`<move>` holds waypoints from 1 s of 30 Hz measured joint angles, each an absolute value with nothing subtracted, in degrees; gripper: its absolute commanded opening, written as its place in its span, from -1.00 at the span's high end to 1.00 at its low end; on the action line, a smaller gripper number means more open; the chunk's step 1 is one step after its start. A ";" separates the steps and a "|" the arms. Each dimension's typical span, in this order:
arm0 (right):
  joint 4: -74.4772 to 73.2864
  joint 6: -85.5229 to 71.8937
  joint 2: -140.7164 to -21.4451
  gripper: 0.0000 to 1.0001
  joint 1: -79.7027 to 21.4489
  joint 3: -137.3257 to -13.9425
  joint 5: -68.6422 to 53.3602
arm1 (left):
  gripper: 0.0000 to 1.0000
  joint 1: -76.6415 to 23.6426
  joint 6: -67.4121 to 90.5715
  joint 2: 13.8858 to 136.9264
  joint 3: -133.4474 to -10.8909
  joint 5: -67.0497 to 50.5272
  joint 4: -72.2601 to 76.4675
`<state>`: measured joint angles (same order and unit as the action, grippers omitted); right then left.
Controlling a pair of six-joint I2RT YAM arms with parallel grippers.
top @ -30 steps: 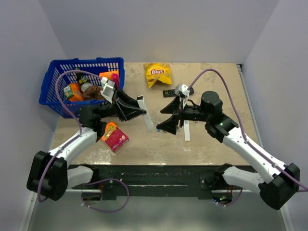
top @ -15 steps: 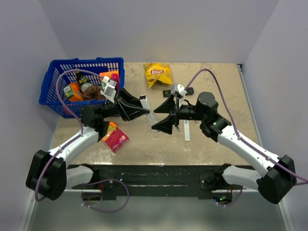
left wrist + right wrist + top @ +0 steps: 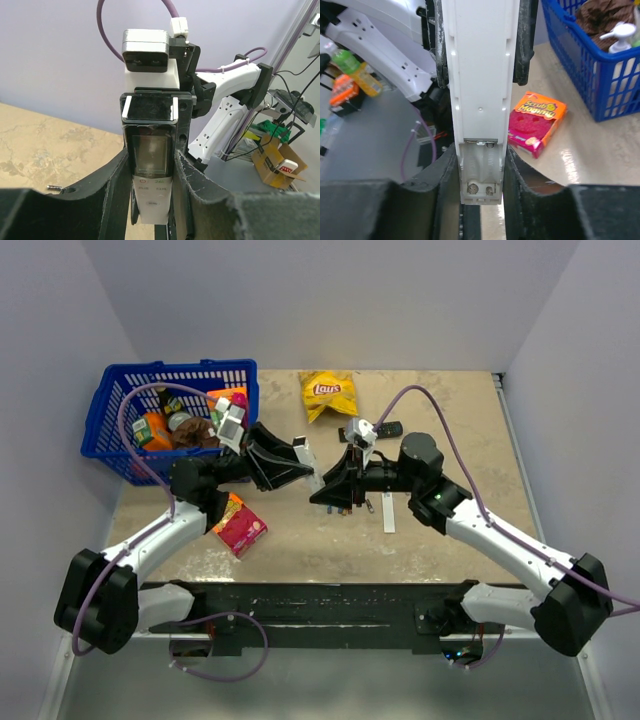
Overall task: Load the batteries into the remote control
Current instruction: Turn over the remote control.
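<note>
The white remote control [image 3: 301, 451] hangs above the table's middle, held at both ends. My left gripper [image 3: 309, 471] is shut on its end with the dark patch [image 3: 151, 150], and its white face [image 3: 152, 192] sits between the jaws. My right gripper [image 3: 322, 490] is shut on the other end, its fingers [image 3: 447, 172] pressed against both sides. The remote control's back [image 3: 480, 75] faces the right wrist view, with the open battery bay [image 3: 480, 172] empty and its springs bare. The white back strip [image 3: 388, 512] lies on the table. Small batteries lie on the table below the remote control.
A blue basket [image 3: 108, 400] of groceries stands at the back left. A pink and orange sponge box [image 3: 238, 523] lies below the left arm. A yellow chip bag [image 3: 328, 392] and a black remote [image 3: 366, 430] lie at the back centre.
My right gripper moved left to the remote control and went from open to shut on its free end. The left gripper kept its hold and lifted slightly.
</note>
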<state>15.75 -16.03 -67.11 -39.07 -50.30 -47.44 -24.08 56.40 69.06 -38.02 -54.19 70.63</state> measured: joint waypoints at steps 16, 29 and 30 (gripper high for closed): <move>-6.85 -4.32 -62.46 1.00 -39.48 -55.37 -26.63 | -0.89 -25.12 43.57 57.78 -44.99 -34.48 32.53; -15.03 -2.79 -62.50 1.00 -43.16 -58.50 -6.74 | -0.87 -40.80 44.88 62.41 -54.22 -6.61 12.23; -15.31 -2.79 -62.50 1.00 -43.46 -58.50 -6.20 | -0.86 -41.30 45.23 63.35 -54.30 -5.54 11.99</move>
<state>-15.31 -2.79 -62.50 -43.46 -58.50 -6.20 -41.30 45.23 63.35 -54.30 -5.54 11.99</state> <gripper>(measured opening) 0.353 0.944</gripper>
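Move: The remote control stands roughly upright in both hands' fingers: its middle is at the left hand's pinch, about 1 cm lower, and some 5 cm above the right hand's, which grips the battery end. From the right hand the loose batteries lie about 10 cm ahead, 5 cm right and 22 cm below, and the white cover 9 cm ahead, 15 cm right, also on the table. The red snack box is some 16 cm left, 4 cm ahead and 27 cm below the left hand. Forward and to the right, about 6 cm each way and sinking 3 cm, the right hand carries the remote control by its battery end, turning clockwise some 35 degrees while its fingertips dip. The left opens wide and lets go, follows forward, first rising slightly, then bearing right and down, swinging counter-clockwise until its spread fingers hover about the remote's upper end. ##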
